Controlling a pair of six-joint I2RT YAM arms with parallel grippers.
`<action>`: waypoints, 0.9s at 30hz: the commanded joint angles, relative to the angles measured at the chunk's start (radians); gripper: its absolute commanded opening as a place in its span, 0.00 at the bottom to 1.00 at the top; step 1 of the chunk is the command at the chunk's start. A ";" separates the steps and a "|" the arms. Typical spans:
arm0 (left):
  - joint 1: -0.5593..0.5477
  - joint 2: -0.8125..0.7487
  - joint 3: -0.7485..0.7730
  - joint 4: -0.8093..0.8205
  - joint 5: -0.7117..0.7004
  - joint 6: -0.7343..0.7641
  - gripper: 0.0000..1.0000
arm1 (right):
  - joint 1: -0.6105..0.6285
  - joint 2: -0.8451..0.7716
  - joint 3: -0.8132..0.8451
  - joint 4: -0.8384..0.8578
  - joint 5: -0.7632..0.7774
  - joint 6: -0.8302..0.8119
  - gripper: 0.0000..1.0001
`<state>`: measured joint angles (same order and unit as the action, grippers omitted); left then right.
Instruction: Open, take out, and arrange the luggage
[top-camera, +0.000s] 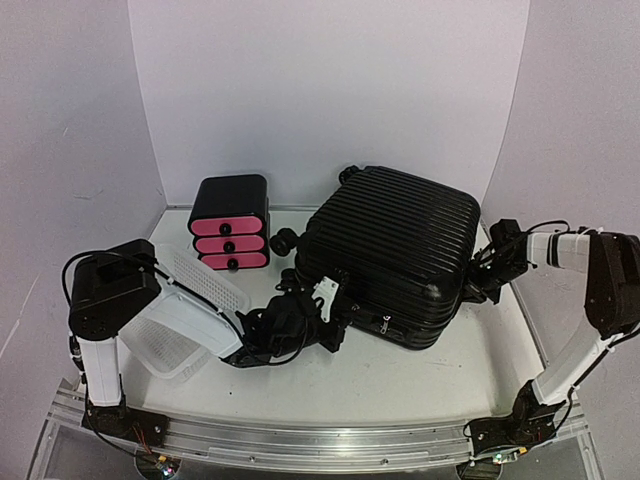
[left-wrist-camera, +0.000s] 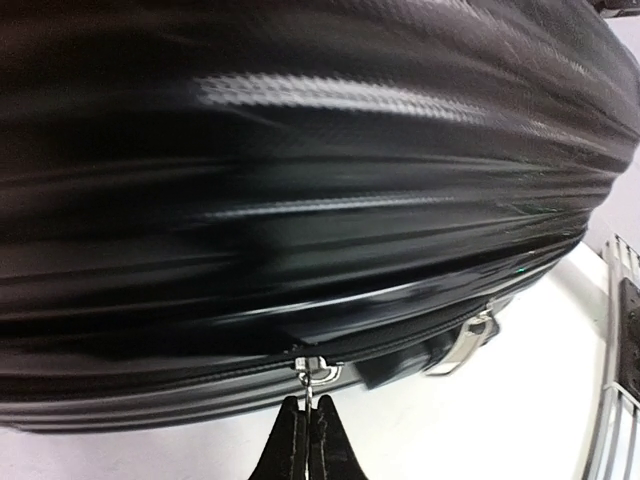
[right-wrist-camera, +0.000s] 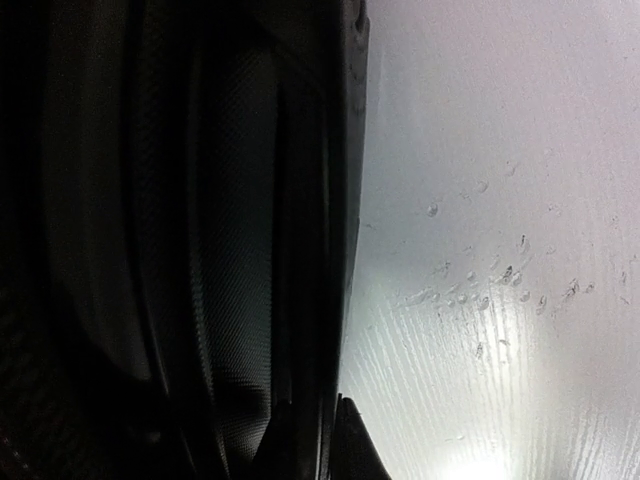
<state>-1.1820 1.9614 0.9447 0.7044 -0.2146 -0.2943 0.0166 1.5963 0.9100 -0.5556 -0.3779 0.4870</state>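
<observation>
The luggage (top-camera: 390, 250), a large black ribbed suitcase, lies flat and closed on the white table. My left gripper (top-camera: 335, 318) is at its front left edge. In the left wrist view it (left-wrist-camera: 308, 408) is shut on a silver zipper pull (left-wrist-camera: 311, 385) hanging from the zip line of the luggage (left-wrist-camera: 300, 200). A second silver pull (left-wrist-camera: 470, 340) hangs further right. My right gripper (top-camera: 478, 282) is at the suitcase's right side. In the right wrist view its fingertips (right-wrist-camera: 352, 440) pinch a thin dark edge of the luggage (right-wrist-camera: 230, 250).
A small black box with three pink drawers (top-camera: 230, 225) stands left of the suitcase. A white mesh basket (top-camera: 190, 310) lies tilted under the left arm. White table surface (right-wrist-camera: 480, 250) shows right of the suitcase. Walls close in at the back and sides.
</observation>
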 joint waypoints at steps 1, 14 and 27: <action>0.036 -0.100 -0.059 -0.027 -0.097 0.035 0.00 | -0.009 0.046 -0.009 -0.208 0.167 -0.231 0.00; 0.252 -0.266 -0.189 -0.028 0.226 0.149 0.00 | -0.157 0.093 0.077 -0.339 0.097 -0.547 0.00; 0.482 -0.205 -0.219 0.128 0.652 0.191 0.00 | -0.205 0.255 0.218 -0.412 0.137 -0.678 0.00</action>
<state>-0.7979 1.7420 0.7177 0.6964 0.3279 -0.1009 -0.1600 1.7779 1.1374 -0.8799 -0.4702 0.0231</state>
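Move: The left gripper holds a zipper pull on the luggage's near seam. The near wheel at the left corner, where the seam bends, lies about 13 cm to its left and 9 cm ahead; the upper wheel is some 14 cm left and 18 cm ahead. The second zipper pull hangs about 9 cm to its right and 4 cm nearer. From the right gripper, shut on the case's right side, the luggage's middle is roughly 17 cm left, 8 cm ahead and 8 cm higher. Keep the zipper pull pinched and draw the left gripper about 10 cm left and 5 cm forward, along the near seam towards the wheeled corner, slowing midway and swinging the wrist clockwise some 15 degrees from there. Hold the case's side with the right gripper, draw it about 4 cm right and twist it counter-clockwise some 15 degrees. ##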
